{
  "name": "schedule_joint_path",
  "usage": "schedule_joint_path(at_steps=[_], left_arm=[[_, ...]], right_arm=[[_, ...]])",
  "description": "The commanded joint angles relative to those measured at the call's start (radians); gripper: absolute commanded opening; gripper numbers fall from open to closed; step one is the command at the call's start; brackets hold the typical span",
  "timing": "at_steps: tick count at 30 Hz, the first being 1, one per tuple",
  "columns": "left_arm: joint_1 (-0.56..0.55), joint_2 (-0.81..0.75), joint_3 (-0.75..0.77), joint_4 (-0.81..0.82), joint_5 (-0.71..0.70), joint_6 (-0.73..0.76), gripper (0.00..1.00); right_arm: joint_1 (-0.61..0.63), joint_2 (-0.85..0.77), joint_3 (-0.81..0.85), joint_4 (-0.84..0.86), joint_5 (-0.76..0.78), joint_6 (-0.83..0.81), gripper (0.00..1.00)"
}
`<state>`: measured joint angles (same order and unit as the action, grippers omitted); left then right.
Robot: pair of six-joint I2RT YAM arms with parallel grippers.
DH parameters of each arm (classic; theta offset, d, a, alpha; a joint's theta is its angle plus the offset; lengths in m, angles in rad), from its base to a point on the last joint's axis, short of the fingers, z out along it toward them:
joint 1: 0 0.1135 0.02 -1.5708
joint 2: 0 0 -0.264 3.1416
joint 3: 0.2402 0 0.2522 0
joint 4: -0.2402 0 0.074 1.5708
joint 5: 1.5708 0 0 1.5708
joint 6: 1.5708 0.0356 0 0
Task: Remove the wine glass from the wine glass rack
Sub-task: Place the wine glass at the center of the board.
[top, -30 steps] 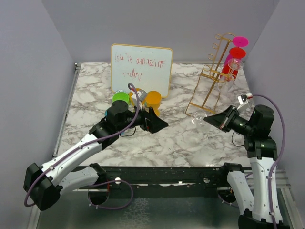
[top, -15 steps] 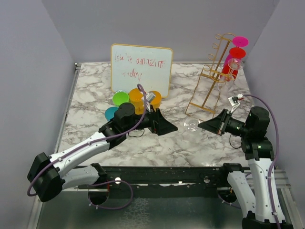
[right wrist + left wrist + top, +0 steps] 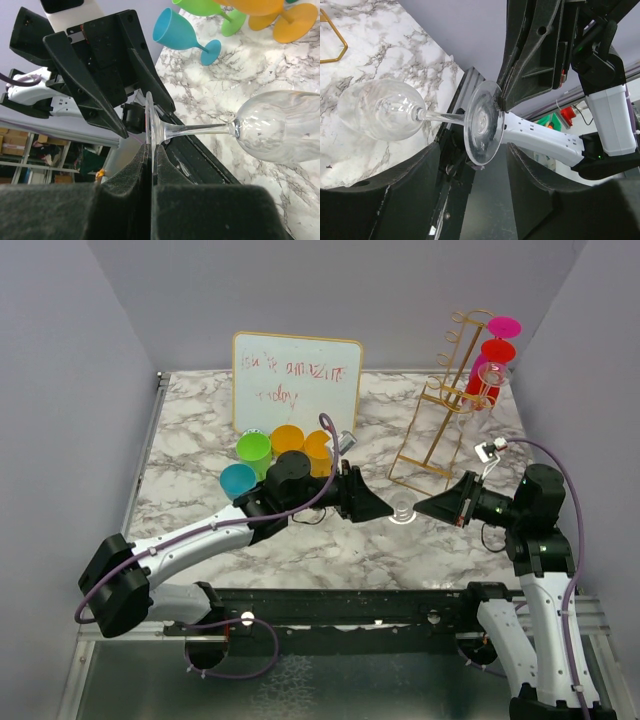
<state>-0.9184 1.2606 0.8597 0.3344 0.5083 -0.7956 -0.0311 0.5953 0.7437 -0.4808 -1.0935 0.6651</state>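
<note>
A clear wine glass (image 3: 401,508) hangs upside down above the marble table, between my two grippers. My right gripper (image 3: 151,150) is shut on the thin edge of the glass's foot, with the bowl (image 3: 280,125) pointing down to the table. My left gripper (image 3: 474,150) stands open, its two fingers on either side of the foot (image 3: 482,122) without touching it. The bowl (image 3: 385,110) lies out to the left in that view. The gold wine glass rack (image 3: 445,400) stands at the back right, apart from this glass.
Pink and red glasses (image 3: 492,350) and a clear one (image 3: 495,375) hang on the rack. Green (image 3: 253,448), orange (image 3: 288,438) and blue (image 3: 238,480) glasses stand behind my left arm, in front of a whiteboard (image 3: 296,385). Purple walls close in both sides.
My right gripper has carried the glass left, away from the rack's base. My left arm has swung right until its fingers flank the foot, and its jaws have narrowed.
</note>
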Motion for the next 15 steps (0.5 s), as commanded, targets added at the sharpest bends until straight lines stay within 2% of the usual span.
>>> schedule_joint_path(at_steps=[1,3,9,15], left_arm=[[-0.007,-0.003,0.021,0.032,0.002,0.016,0.56],[-0.008,0.005,0.022,0.034,0.005,0.018,0.55],[-0.016,0.019,0.034,0.045,0.008,0.016,0.42],[-0.019,0.033,0.044,0.06,0.022,0.004,0.36]], right_arm=[[0.011,-0.009,0.006,0.082,-0.072,0.008,0.01],[0.011,-0.007,0.008,0.078,-0.072,0.003,0.0],[0.016,-0.002,0.007,0.072,-0.077,-0.006,0.0],[0.019,-0.004,-0.004,0.073,-0.081,-0.003,0.0]])
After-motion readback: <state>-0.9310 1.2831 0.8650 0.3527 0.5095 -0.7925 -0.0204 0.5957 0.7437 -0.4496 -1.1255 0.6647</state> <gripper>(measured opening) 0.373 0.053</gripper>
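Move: The clear wine glass hangs foot up, its foot rim pinched by the right hand. Its middle is about 4 cm right of the left hand and 8 cm below, its foot between those open fingers; from the right hand it lies some 4 cm left, 1 cm ahead and 8 cm below. The gold rack stands roughly 20 cm ahead and 14 cm right of the left hand, the nearest orange glass about 15 cm ahead, 13 cm left. The left hand eases right about 0.5 cm, fingers closing partway around the foot the right hand keeps pinching. ##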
